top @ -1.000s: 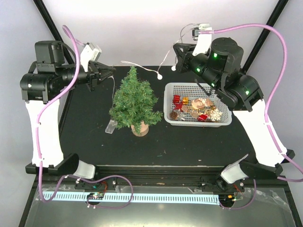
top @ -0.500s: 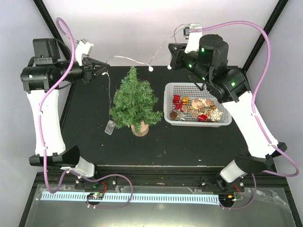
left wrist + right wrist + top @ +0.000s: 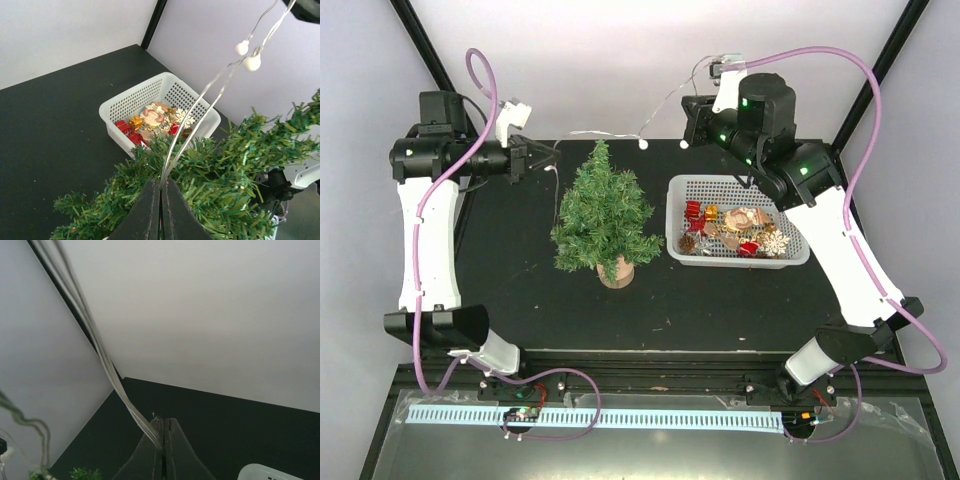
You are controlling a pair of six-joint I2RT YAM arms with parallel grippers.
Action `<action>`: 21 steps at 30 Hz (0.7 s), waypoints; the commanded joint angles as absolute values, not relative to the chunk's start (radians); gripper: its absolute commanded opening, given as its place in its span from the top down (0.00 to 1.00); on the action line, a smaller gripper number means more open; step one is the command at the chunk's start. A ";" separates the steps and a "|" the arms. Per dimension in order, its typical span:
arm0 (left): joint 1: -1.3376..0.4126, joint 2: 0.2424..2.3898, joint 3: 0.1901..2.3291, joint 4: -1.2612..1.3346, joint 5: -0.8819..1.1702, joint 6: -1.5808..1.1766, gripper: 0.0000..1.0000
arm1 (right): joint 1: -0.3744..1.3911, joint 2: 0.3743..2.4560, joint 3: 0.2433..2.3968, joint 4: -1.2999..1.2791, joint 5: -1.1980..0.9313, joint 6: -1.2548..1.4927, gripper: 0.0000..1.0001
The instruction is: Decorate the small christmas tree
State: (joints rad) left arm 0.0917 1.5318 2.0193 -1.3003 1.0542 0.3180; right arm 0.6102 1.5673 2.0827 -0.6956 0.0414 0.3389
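Note:
The small christmas tree (image 3: pixel 604 214) stands upright on its wooden stump (image 3: pixel 616 272) in the middle of the black table. A thin wire light string (image 3: pixel 643 144) with small white bulbs spans the air behind the treetop. My left gripper (image 3: pixel 542 160) is raised to the left of the treetop and is shut on one end of the string. My right gripper (image 3: pixel 692 132) is raised to the right of it, shut on the other part. From the left wrist, the gripper (image 3: pixel 162 183) pinches the wire strands (image 3: pixel 200 112) above the green branches (image 3: pixel 235 185). The right wrist view shows the gripper (image 3: pixel 163 441) clamping the string (image 3: pixel 100 350).
A white perforated basket (image 3: pixel 685 186) with several small ornaments stands right of the tree; it also shows as the basket (image 3: pixel 115 107) in the left wrist view. Black frame posts rise at both back corners. Pink cables loop over both arms.
My left arm came down and swung right toward the treetop, taking the string's end along. The small clear pack by the tree's left foot no longer shows on the table. The right arm came down and moved left.

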 commanded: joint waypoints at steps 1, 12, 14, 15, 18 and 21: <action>0.097 1.554 2.014 -1.238 1.104 0.319 0.98 | 0.588 1.571 2.038 -0.650 0.018 0.341 0.99; 0.072 1.581 1.988 -1.180 1.109 0.274 0.98 | 0.546 1.535 1.920 -0.606 0.017 0.345 0.99; 0.068 1.594 1.985 -1.182 1.108 0.269 0.98 | 0.542 1.532 1.905 -0.604 0.017 0.340 0.99; 0.066 1.599 1.983 -1.181 1.110 0.267 0.98 | 0.542 1.531 1.901 -0.606 0.016 0.335 0.99; 0.059 1.607 1.968 -1.170 1.111 0.259 0.99 | 0.540 1.531 1.886 -0.616 0.029 0.326 0.99; 0.049 1.606 1.940 -1.139 1.108 0.244 0.98 | 0.533 1.527 1.861 -0.628 0.042 0.327 0.99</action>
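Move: The small christmas tree stands below and between the hands: its middle is roughly 8 cm back, 11 cm to the right and 22 cm below the left hand. From the right hand it is about 13 cm back, 13 cm to the left and 30 cm below. The white basket of ornaments lies some 4 cm back, 14 cm to the right and 46 cm below the right hand. With the light string still pinched in both shut grippers and spanning the far side of the treetop, the right hand leads, sinking about 7 cm and easing some 3 cm forward as its fingertips dip slightly. The left hand pushes forward about 3 cm over the far side, then sinks too, by about 2 cm. ##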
